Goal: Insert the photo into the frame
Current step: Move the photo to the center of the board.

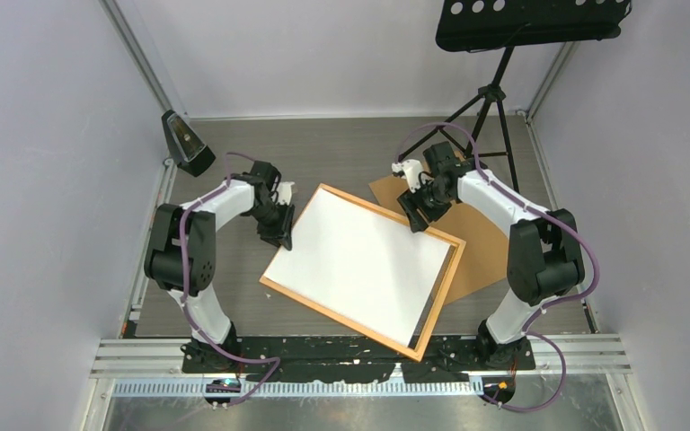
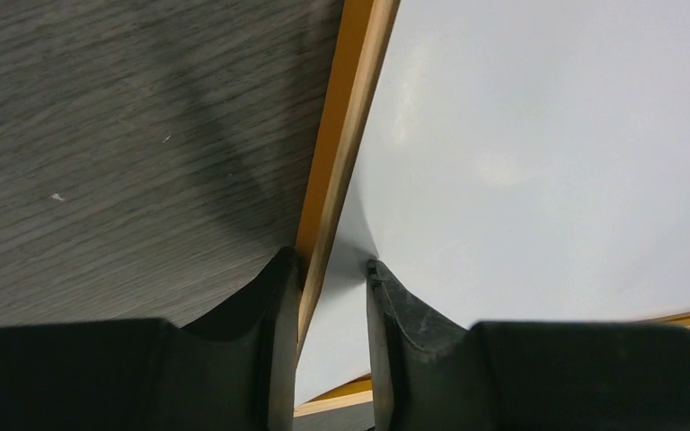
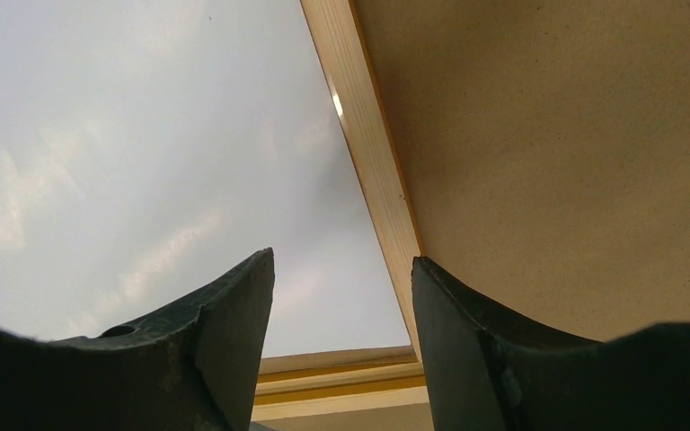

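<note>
The orange frame (image 1: 437, 296) lies flat and skewed in the middle of the table. The photo (image 1: 359, 260) rests on it with its white back up, shifted toward the frame's left side. My left gripper (image 1: 282, 235) is at the frame's left rail. In the left wrist view its jaws (image 2: 334, 269) are narrowed but apart: one finger outside the rail (image 2: 341, 144), the other pressing the photo (image 2: 548, 162), which buckles slightly there. My right gripper (image 1: 416, 215) is open over the frame's far right corner, straddling the rail (image 3: 373, 153) between photo (image 3: 144, 135) and backing board (image 3: 548, 135).
A brown backing board (image 1: 485, 260) lies under the frame's right side. A black music stand (image 1: 490, 99) stands at the back right and a dark wedge-shaped object (image 1: 187, 144) at the back left. Grey walls close in the table on three sides.
</note>
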Available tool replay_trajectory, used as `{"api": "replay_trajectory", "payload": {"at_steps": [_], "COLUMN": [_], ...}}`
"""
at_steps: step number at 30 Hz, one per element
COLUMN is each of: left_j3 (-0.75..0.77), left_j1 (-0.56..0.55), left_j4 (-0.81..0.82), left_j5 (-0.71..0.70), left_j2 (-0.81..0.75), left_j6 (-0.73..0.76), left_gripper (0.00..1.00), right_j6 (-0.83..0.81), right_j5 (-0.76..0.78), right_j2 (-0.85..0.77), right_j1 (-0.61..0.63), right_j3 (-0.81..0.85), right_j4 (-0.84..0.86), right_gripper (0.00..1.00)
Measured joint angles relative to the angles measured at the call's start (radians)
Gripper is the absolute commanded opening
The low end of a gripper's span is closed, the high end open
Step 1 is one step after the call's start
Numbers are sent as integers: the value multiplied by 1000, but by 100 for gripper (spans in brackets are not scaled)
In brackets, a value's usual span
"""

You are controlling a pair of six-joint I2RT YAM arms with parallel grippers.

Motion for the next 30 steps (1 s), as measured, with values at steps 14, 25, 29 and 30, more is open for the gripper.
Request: {"api": "replay_trajectory", "payload": {"at_steps": [14, 25, 29, 30], "left_j3": [15, 55, 83, 86], "left_j1": [82, 148, 214, 234], "left_j4": [-13, -48, -63, -63], "left_j5": [42, 37, 41, 42], "left_j2": [-24, -96, -119, -126], "left_j6": [21, 56, 61, 62], "left_gripper": [0, 0, 0, 0], "right_j6": [3, 3, 3, 3], "right_j5": [-53, -69, -75, -76], "right_j2": [27, 38, 42, 44], "right_j1": [0, 7, 10, 10], "right_j3": [52, 83, 89, 91], "right_j4": [-14, -23, -24, -24], "right_gripper": [64, 63, 63, 63]}}
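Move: The photo lies white side up in the frame, its left edge right at the left fingertips, which straddle the frame's left rail. Its middle is about 15 cm right and 3 cm back of that hand, a centimetre below; the frame's middle is 16 cm right and 4 cm back. The brown board is centred some 31 cm right and 4 cm ahead. From the right hand, the photo's middle is about 11 cm left, 7 cm back and 4 cm lower. Left, up and somewhat forward goes the left hand, slowly while its fingers finish closing to pinch the photo's left edge, then faster, about 6.5 cm left and 6 cm up, hauling that edge over the frame's left rail. Its wrist turns some 10 degrees counter-clockwise and tips up a little. The right hand, still open by the frame's far rail, drifts about 2 cm left and slightly up. ##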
